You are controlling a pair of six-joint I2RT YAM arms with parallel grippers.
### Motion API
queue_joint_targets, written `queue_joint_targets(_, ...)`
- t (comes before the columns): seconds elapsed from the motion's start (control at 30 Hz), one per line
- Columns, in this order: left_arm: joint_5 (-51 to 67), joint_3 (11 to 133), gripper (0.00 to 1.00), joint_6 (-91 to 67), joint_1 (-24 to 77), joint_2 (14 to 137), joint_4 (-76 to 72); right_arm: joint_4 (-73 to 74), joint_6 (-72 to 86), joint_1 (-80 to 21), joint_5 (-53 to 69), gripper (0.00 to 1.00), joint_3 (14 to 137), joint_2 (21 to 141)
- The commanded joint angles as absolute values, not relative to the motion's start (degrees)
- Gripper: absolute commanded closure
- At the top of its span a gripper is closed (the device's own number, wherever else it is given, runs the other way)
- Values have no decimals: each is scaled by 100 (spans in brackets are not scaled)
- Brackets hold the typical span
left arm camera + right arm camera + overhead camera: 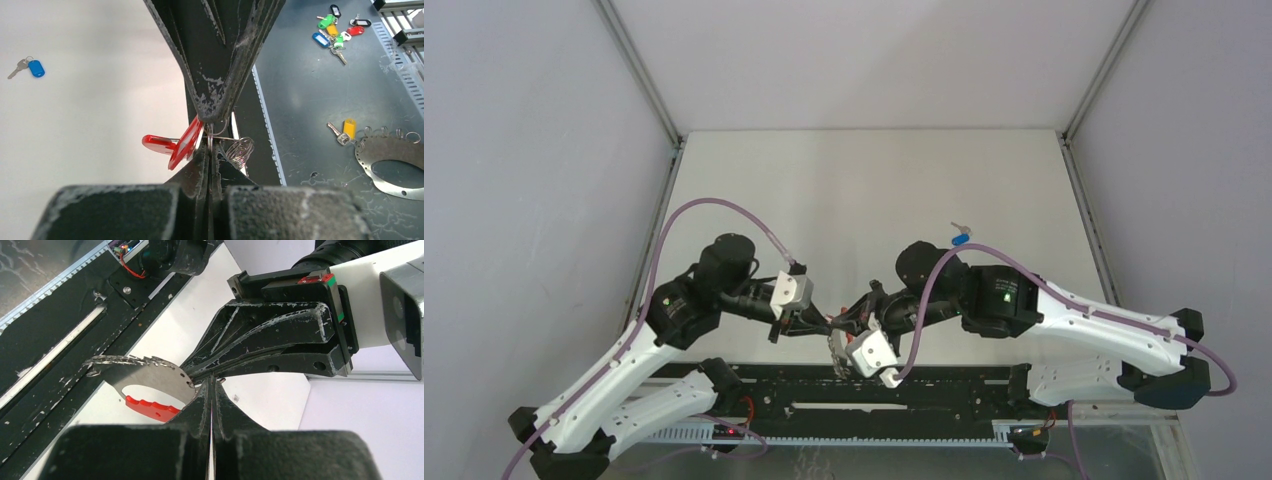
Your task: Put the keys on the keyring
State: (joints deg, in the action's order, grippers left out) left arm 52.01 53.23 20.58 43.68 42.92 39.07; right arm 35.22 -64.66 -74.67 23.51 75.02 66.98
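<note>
Both grippers meet tip to tip above the table's near edge. My left gripper (209, 142) (816, 320) is shut on the thin wire ring of the key with the red tag (182, 145), which sticks out to its left. My right gripper (212, 383) (849, 318) is shut on a small ring of the keyring (145, 374), a toothed silver plate with a red band (150, 408), hanging beside its fingers. The keyring's silver rings (239, 150) show edge-on in the left wrist view. The blue-tagged key (961, 238) (31, 67) lies alone on the white table.
A black rail (874, 385) runs along the near edge under the grippers. On the dark surface beyond the table lie several coloured key tags (335, 30), a yellow-tagged key (347, 129) and another metal ring plate (392, 155). Grey walls enclose the table.
</note>
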Motion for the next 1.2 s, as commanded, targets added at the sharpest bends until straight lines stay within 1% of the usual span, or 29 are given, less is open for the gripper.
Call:
queue_joint_targets(0.0, 5287, 5635, 100, 2199, 4341, 4264, 3810, 3203, -6378, -7465, 2419, 100, 7502, 6776)
queue_joint_targets(0.2, 5248, 5637, 100, 2452, 4335, 4197, 3958, 3120, -6055, -7277, 2492, 100, 7500, 6827)
queue_joint_targets(0.33, 5223, 5680, 100, 2525, 4335, 4158, 4074, 3135, -5594, -6918, 2676, 100, 7505, 6774)
queue_joint_targets(0.53, 5245, 5698, 100, 2595, 4336, 4053, 4245, 2374, -3570, -5859, 3637, 100, 7302, 6550)
queue_joint_targets(0.67, 5282, 5727, 100, 2581, 4337, 4037, 4253, 2535, -2720, -5552, 3581, 100, 7349, 6632)
queue_joint_targets(0.77, 5287, 5723, 100, 2590, 4333, 4021, 4286, 2628, -2064, -5362, 4160, 100, 7355, 6639)
queue_joint_targets(0.9, 5312, 5737, 100, 2604, 4334, 4024, 4307, 2374, -1218, -5174, 4599, 100, 7247, 6660)
queue_joint_targets(0.97, 5329, 5762, 100, 2578, 4334, 4029, 4307, 2300, -1155, -5136, 4835, 100, 7177, 6671)
queue_joint_targets(1.03, 5333, 5792, 100, 2533, 4340, 4031, 4307, 2085, -1235, -5251, 4796, 100, 6977, 6520)
queue_joint_targets(1.17, 5390, 5827, 100, 2408, 4334, 4054, 4280, 2128, -1840, -5653, 4342, 100, 6865, 6376)
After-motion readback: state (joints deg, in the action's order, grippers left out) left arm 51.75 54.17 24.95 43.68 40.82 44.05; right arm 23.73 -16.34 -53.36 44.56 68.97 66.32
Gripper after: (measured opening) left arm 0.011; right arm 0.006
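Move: The right hand has the red key in its fingertips, its tag hanging about 2 cm ahead and 2 cm below. The keyring, held in the left fingers, has its middle some 4 cm back of the right hand, less than 1 cm to its right and about 2 cm lower. From the left hand the keyring's middle is roughly 2 cm back, 2 cm right and 1 cm lower. Right hand carries the red key about 8 cm forward from the keyring, then 3 back, rolling some 50 degrees. ##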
